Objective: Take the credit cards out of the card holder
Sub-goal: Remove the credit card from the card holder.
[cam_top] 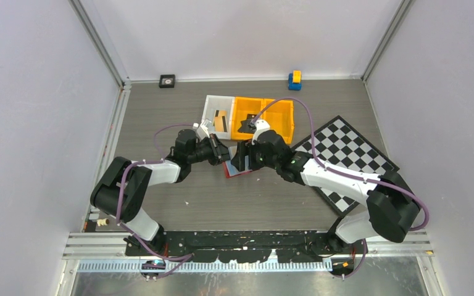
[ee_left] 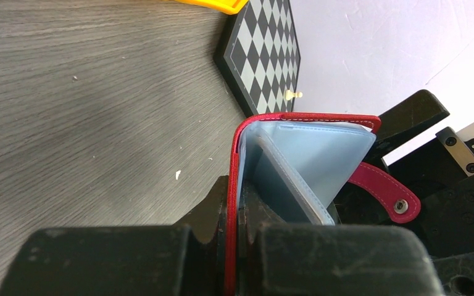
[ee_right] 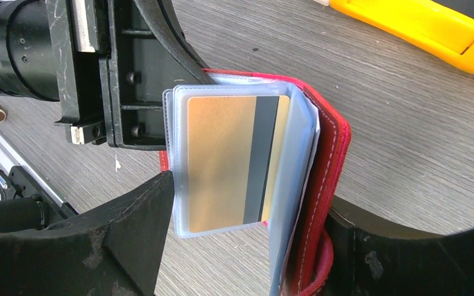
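The red card holder [cam_top: 234, 168] lies open between both grippers at the table's middle. My left gripper [ee_left: 237, 237] is shut on its red cover [ee_left: 233, 185], and the pale blue sleeves [ee_left: 311, 157] fan out beyond, with the snap tab [ee_left: 386, 192] hanging to the right. In the right wrist view one tan credit card [ee_right: 219, 163] with a dark stripe sits inside a clear sleeve. My right gripper [ee_right: 253, 200] stands open. One of its fingers [ee_right: 123, 234] is at the sleeve's free edge, the other [ee_right: 401, 253] outside the red cover [ee_right: 330, 160].
A white bin [cam_top: 210, 106] holding a small tan thing [cam_top: 221, 117] and two orange bins [cam_top: 265, 117] stand just behind the grippers. A chequered board [cam_top: 345, 154] lies at the right. A blue and yellow block [cam_top: 294, 80] and a black square [cam_top: 167, 81] sit by the back wall.
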`<state>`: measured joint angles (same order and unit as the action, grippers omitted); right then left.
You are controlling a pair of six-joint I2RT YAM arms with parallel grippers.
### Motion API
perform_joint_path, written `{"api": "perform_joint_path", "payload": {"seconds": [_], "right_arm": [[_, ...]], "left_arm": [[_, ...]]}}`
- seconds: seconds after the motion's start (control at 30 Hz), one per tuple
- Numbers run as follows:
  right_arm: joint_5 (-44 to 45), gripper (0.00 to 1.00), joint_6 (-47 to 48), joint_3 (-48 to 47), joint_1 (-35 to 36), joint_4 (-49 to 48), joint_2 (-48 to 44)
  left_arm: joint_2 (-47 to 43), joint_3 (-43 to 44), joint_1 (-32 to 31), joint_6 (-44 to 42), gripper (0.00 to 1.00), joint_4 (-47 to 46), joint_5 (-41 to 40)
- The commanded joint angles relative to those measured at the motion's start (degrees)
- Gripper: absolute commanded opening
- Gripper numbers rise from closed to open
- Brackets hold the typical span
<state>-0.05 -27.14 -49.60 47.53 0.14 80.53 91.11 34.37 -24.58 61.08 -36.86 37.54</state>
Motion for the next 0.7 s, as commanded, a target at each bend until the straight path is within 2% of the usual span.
{"api": "perform_joint_path", "payload": {"seconds": [0.0,0.2,0.27,0.3,0.4,0.63,0.67], "right_arm": [[3.0,0.75,0.6,-3.3,0.3,2.3,-0.3],[6.9,0.71,1.2,-3.7,0.4,4.3,-0.7],[5.9,0.56,0.9,-3.2,0.4,3.3,-1.0],[5.0,0.52,0.8,-3.0,0.4,2.4,-1.3],[4.4,0.51,0.0,-2.1,0.3,1.1,-2.1],[2.6,0.4,-1.7,-0.3,-1.1,-2.1,-3.5],[2.1,0.39,-2.1,0.0,-1.6,-2.3,-3.6]], "left_arm": [[-1.8,1.5,0.4,0.1,0.0,-2.8,1.1],[-2.1,1.4,0.5,0.0,0.0,-2.2,0.7],[-2.1,1.4,0.5,0.0,0.0,-2.3,0.8],[-2.1,1.5,0.5,0.1,0.0,-2.4,0.9],[-2.0,1.4,0.5,0.1,0.0,-2.5,0.9],[-1.6,1.0,0.6,1.3,0.0,-5.1,1.8],[-1.6,0.9,0.6,1.6,0.03,-5.7,1.9]]}}
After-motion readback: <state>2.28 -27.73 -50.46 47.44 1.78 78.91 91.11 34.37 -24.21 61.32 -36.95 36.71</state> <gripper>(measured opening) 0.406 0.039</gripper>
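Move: The card holder's middle, with an orange card showing in its clear page, lies about 3 cm to the right hand's left, level fore and aft and 1 cm lower, its free half between the open fingers. White tray: some 16 cm ahead, 11 cm left; yellow box: 16 cm ahead, 5 cm right; both about 12 cm below. From the left hand, already gripping one edge, the holder's middle is about 3 cm right and 2 cm back, level. The holder's free cover and clear pages are gathered between the right fingers, which narrow from wide open to roughly half as the hand eases slightly right, then rises about 1 cm, its fingertips ending against the pages on one side and the red cover on the other. The left hand stays put, keeping its pinch on the opposite edge. ##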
